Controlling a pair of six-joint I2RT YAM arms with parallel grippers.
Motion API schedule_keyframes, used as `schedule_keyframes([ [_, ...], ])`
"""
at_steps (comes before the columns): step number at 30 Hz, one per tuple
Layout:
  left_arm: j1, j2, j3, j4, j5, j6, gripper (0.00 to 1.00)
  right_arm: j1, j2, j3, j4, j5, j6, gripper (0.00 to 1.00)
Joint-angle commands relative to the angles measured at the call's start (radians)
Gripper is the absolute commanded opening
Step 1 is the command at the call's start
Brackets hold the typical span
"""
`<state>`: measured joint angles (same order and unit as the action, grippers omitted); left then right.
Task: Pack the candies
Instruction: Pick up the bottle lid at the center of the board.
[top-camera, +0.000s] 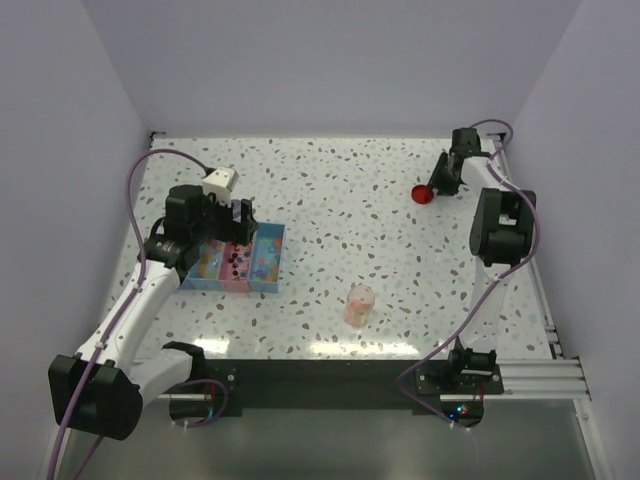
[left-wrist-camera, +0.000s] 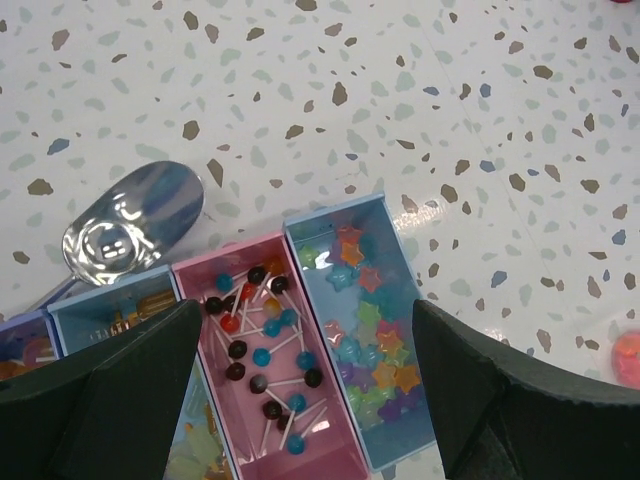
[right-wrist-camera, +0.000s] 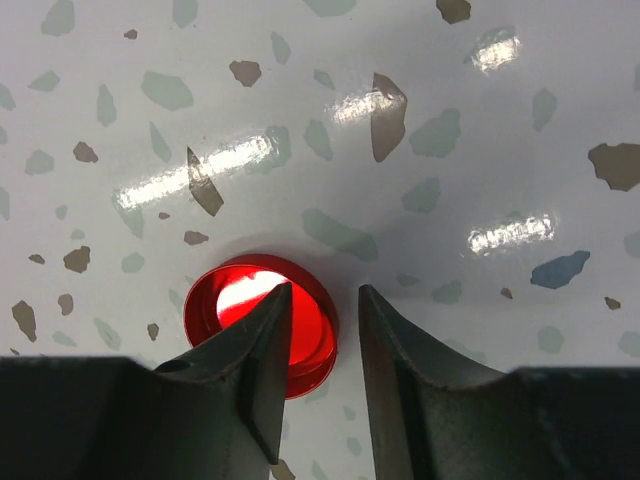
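The candies (top-camera: 358, 305) fill a small clear jar near the table's front middle as a speckled orange-pink heap. The same candies (left-wrist-camera: 628, 358) show at the right edge of the left wrist view. My left gripper (left-wrist-camera: 307, 330) hangs wide open and empty over a pink tray (left-wrist-camera: 340, 462) of lollipops and a blue tray (left-wrist-camera: 335, 210) of star sweets. At the far right lies a round red lid (right-wrist-camera: 310, 330). My right gripper (right-wrist-camera: 325, 290) straddles its rim, one finger inside and one outside. A gap shows between the outer finger and the rim. In the top view the right gripper (top-camera: 437, 185) sits beside the lid (top-camera: 423, 194).
A metal scoop (left-wrist-camera: 120, 230) lies on the table just behind the trays. Several joined trays (top-camera: 236, 265) sit at the left under my left arm. White walls close in the speckled table on three sides.
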<state>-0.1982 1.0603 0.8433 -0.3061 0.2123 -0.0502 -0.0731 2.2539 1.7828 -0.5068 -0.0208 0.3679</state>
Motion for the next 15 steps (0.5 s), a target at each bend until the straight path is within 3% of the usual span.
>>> schedule_keyframes([
  [1,-0.006,-0.005,0.008,0.055,0.038,-0.027,0.91,-0.002,0.027,0.038,0.005,-0.021,0.006,0.31],
  [7,-0.021,0.041,0.049,0.065,0.053,-0.049,0.90,0.001,-0.030,-0.040,0.007,-0.019,-0.050,0.00],
  [15,-0.086,0.130,0.145,0.075,0.065,-0.099,0.87,0.093,-0.235,-0.209,-0.009,0.064,-0.136,0.00],
])
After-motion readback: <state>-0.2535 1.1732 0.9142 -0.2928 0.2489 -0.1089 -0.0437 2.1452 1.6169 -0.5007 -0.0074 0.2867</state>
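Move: The red bottle lid lies open side up on the board, its middle about 3 cm left and 1 cm back of the right hand point and 1 cm below; the half-open fingers straddle its right wall. The bottle of candies stands roughly 24 cm left and 36 cm back of that hand. From the left hand, the lid is about 20 cm ahead, 50 cm to the right and 17 cm lower. Right fingers pinch the lid's right wall and draw the lid back about 4 cm; left hand goes right. ##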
